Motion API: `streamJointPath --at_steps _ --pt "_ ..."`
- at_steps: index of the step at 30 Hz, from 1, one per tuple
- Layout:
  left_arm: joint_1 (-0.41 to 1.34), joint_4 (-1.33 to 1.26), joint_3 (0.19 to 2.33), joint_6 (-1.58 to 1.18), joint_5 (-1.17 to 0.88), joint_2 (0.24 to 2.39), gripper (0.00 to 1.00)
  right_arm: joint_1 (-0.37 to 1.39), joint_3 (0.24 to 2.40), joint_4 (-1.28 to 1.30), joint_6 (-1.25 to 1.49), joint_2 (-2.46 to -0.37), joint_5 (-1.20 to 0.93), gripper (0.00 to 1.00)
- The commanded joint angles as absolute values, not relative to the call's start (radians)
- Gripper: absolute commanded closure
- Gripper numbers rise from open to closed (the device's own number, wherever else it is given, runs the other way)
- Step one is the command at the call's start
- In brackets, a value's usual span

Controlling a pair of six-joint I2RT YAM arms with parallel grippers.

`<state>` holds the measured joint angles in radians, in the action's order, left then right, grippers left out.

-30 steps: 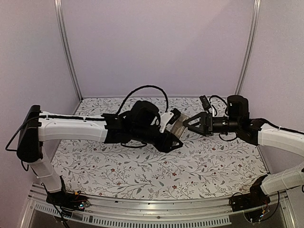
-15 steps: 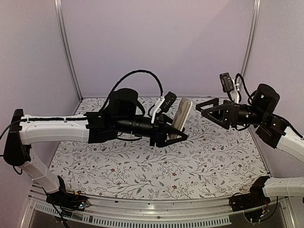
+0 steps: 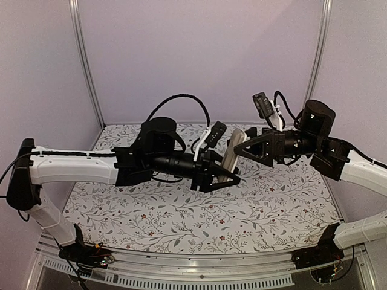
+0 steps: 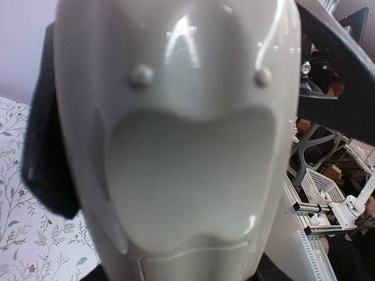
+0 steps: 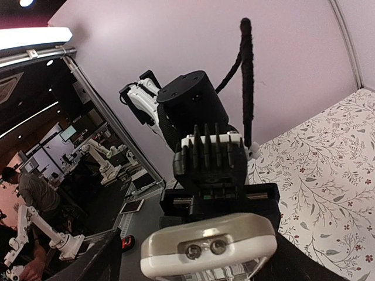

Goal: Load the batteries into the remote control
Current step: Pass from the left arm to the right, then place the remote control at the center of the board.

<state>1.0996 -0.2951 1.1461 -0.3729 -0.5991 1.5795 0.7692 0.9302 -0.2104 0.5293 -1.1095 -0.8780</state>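
My left gripper (image 3: 221,174) is shut on the lower part of the remote control (image 3: 232,154) and holds it tilted upright above the table. In the left wrist view its grey-beige back (image 4: 187,146) with a shallow recess fills most of the frame, with my own jaws showing at both sides. My right gripper (image 3: 242,151) is open, and its fingers straddle the remote's top end (image 5: 208,249), which shows two small emitter lenses. One finger (image 5: 108,257) stands a little apart from that end. The left gripper (image 5: 218,199) shows behind the remote. No batteries are in view.
The floral tablecloth (image 3: 181,211) lies below both arms. Purple walls with metal posts (image 3: 87,66) enclose the back and sides. A black cable (image 3: 181,99) loops above the left wrist.
My right gripper has come up, and now straddles the remote's top end. My left arm has kept hold of the remote and shifted slightly.
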Motion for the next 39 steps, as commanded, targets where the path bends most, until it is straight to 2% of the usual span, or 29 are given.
streamJointPath --at_steps 1,5,8,9,10,11,14,15,20,26,31,39 --pt "1.109 -0.332 1.139 -0.381 -0.629 1.604 0.67 0.794 0.966 -0.215 0.516 -1.142 -0.895 0.28" --pt "1.107 -0.339 1.133 -0.381 -0.628 1.603 0.67 0.796 0.961 -0.215 0.515 -1.138 -0.891 0.40" --pt "1.100 -0.348 1.119 -0.382 -0.619 1.595 0.65 0.796 0.960 -0.206 0.515 -1.130 -0.872 0.57" --pt "1.096 -0.349 1.109 -0.382 -0.612 1.588 0.62 0.796 0.962 -0.198 0.515 -1.131 -0.868 0.62" --pt "1.092 -0.351 1.099 -0.382 -0.605 1.578 0.57 0.794 0.968 -0.186 0.515 -1.135 -0.864 0.66" --pt "1.087 -0.350 1.087 -0.383 -0.595 1.567 0.47 0.796 0.972 -0.172 0.514 -1.138 -0.859 0.69" --pt "1.061 -0.311 1.046 -0.374 -0.560 1.520 0.04 0.794 0.997 -0.093 0.493 -1.148 -0.826 0.71" --pt "1.051 -0.288 1.030 -0.371 -0.544 1.497 0.01 0.795 1.011 -0.029 0.466 -1.152 -0.812 0.71" --pt "0.999 -0.231 0.874 -0.369 -0.376 1.302 0.00 0.794 1.097 0.300 0.303 -1.209 -0.676 0.75" --pt "0.909 -0.047 0.741 -0.445 0.070 1.060 0.00 0.800 1.238 0.615 0.165 -1.382 -0.468 0.79" --pt "0.806 0.051 0.693 -0.521 0.137 0.996 0.00 0.834 1.378 0.801 0.105 -1.585 -0.310 0.80" --pt "0.788 0.035 0.656 -0.540 0.106 0.999 0.00 0.933 1.552 0.953 0.066 -1.862 -0.094 0.77"
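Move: The remote control stands on end between the two hands, its lower part still in the left fingers: its middle is roughly 4 cm above the left hand, 2 cm to its right and 1 cm farther out. The right gripper is about 7 cm above the left hand, 5 cm to its right and 2 cm farther out. From the right hand, the remote's middle lies about 3 cm left, 1 cm back and 4 cm below. The remote's upper end, the one with the two LEDs, is pinched by the already closing right fingers as they edge left; only then do the left fingers open wide and back off left and forward, some 25 cm, swinging counter-clockwise. The right hand keeps its grip and carries the remote down about 23 cm and forward somewhat, tipping its fingers from pointing left to steeply down. ##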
